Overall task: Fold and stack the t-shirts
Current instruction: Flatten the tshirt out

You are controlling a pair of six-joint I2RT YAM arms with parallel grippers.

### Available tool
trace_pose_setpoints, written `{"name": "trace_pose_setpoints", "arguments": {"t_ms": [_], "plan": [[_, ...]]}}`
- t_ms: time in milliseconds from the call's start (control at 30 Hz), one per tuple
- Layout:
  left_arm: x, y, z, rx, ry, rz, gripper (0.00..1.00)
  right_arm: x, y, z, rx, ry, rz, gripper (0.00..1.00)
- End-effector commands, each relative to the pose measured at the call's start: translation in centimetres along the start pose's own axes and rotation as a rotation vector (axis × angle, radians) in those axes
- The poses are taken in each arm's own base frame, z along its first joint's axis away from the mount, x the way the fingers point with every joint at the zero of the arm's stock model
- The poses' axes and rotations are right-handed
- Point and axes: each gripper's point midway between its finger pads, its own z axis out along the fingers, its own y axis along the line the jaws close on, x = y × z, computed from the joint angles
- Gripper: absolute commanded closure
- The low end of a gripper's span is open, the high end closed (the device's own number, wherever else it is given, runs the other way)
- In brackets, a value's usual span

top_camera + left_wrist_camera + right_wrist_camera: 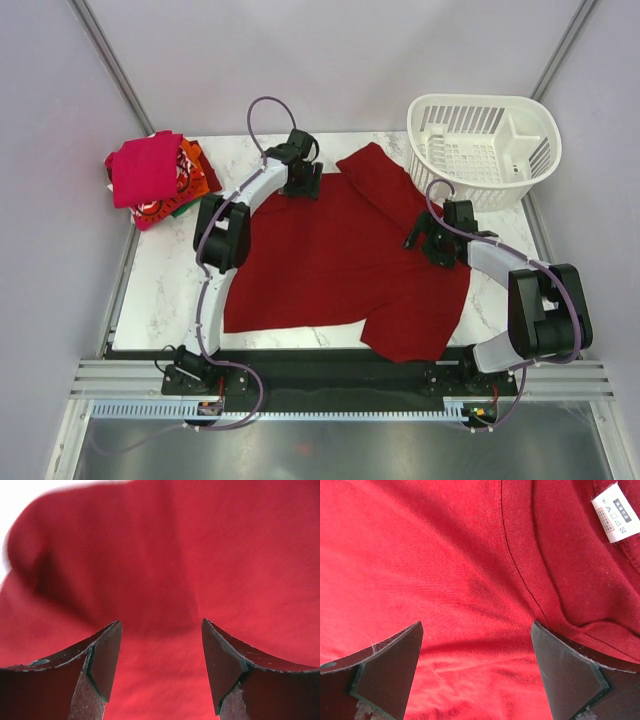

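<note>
A plain dark red t-shirt [330, 260] lies spread flat across the marble table, its sleeves at the back right and front right. My left gripper [303, 186] is open just above the shirt's far left edge; the left wrist view shows red cloth [165, 570] between its fingers [102, 660]. My right gripper [428, 243] is open over the shirt's right side by the collar; the right wrist view shows the collar seam [520, 575] and the white neck label [616, 513]. A stack of folded t-shirts [155, 175], magenta-pink on top, sits at the back left.
A white plastic slotted basket [485, 148] stands at the back right corner. The table's front edge [300, 350] meets a dark rail where the arm bases are bolted. Grey walls close in the back and sides.
</note>
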Motion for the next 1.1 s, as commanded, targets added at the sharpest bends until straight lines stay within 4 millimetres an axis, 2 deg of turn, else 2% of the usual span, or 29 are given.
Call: {"name": "trace_pose_setpoints", "arguments": {"t_ms": [0,33,133,233,533,633,967,1000,1067], "plan": [[-2.2,3.7,-6.3,-0.224,-0.099,0.103,0.28,0.0,-1.0,-0.8,0.063,0.023,-0.009,0.02],[-2.5,4.3,-7.6,-0.278,-0.12,0.119,0.28,-0.1,-0.7,-0.9,0.053,0.02,-0.008,0.02],[-1.3,5.2,-8.4,-0.367,-0.103,0.166,0.3,-0.9,0.1,-1.7,0.03,-0.001,-0.011,0.02],[-0.5,5.2,-8.5,-0.414,-0.09,0.204,0.32,-1.0,0.9,-2.5,0.0,-0.013,-0.017,0.02],[1.1,4.5,-4.7,-0.42,-0.026,0.259,0.39,0.0,1.0,-3.3,-0.023,-0.011,-0.035,0.02],[1.4,4.0,-4.4,-0.393,-0.023,0.24,0.39,0.2,0.7,-3.1,-0.013,-0.008,-0.04,0.02],[2.3,4.9,-2.1,-0.437,0.017,0.275,0.41,0.6,0.6,-2.7,-0.015,0.013,-0.045,0.02],[2.4,4.9,-2.0,-0.438,0.019,0.277,0.43,0.7,0.5,-2.7,-0.014,0.014,-0.048,0.02],[2.3,5.1,-1.8,-0.451,0.02,0.285,0.57,0.8,0.3,-2.6,-0.011,0.019,-0.053,0.02]]}}
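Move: The left gripper is low on the t-shirt near its far edge. The turned-over sleeve corner it wants lies about 6 cm to its left and 3 cm back, roughly 1 cm lower. The far red flap lies some 17 cm right and 5 cm ahead, the folded stack about 33 cm left and 1 cm ahead. From the right gripper that sleeve corner is some 34 cm left and 11 cm ahead. Lift the left gripper off the t-shirt by about 5 cm while swinging it about 5 cm left and 3 cm back, rolling it nearly 30 degrees so its fingertips swing left. Then lower it straight down over the turned-over sleeve corner and start closing its fingers around that corner. Ease the open right gripper 2 cm up and 2 cm back over the cloth. ##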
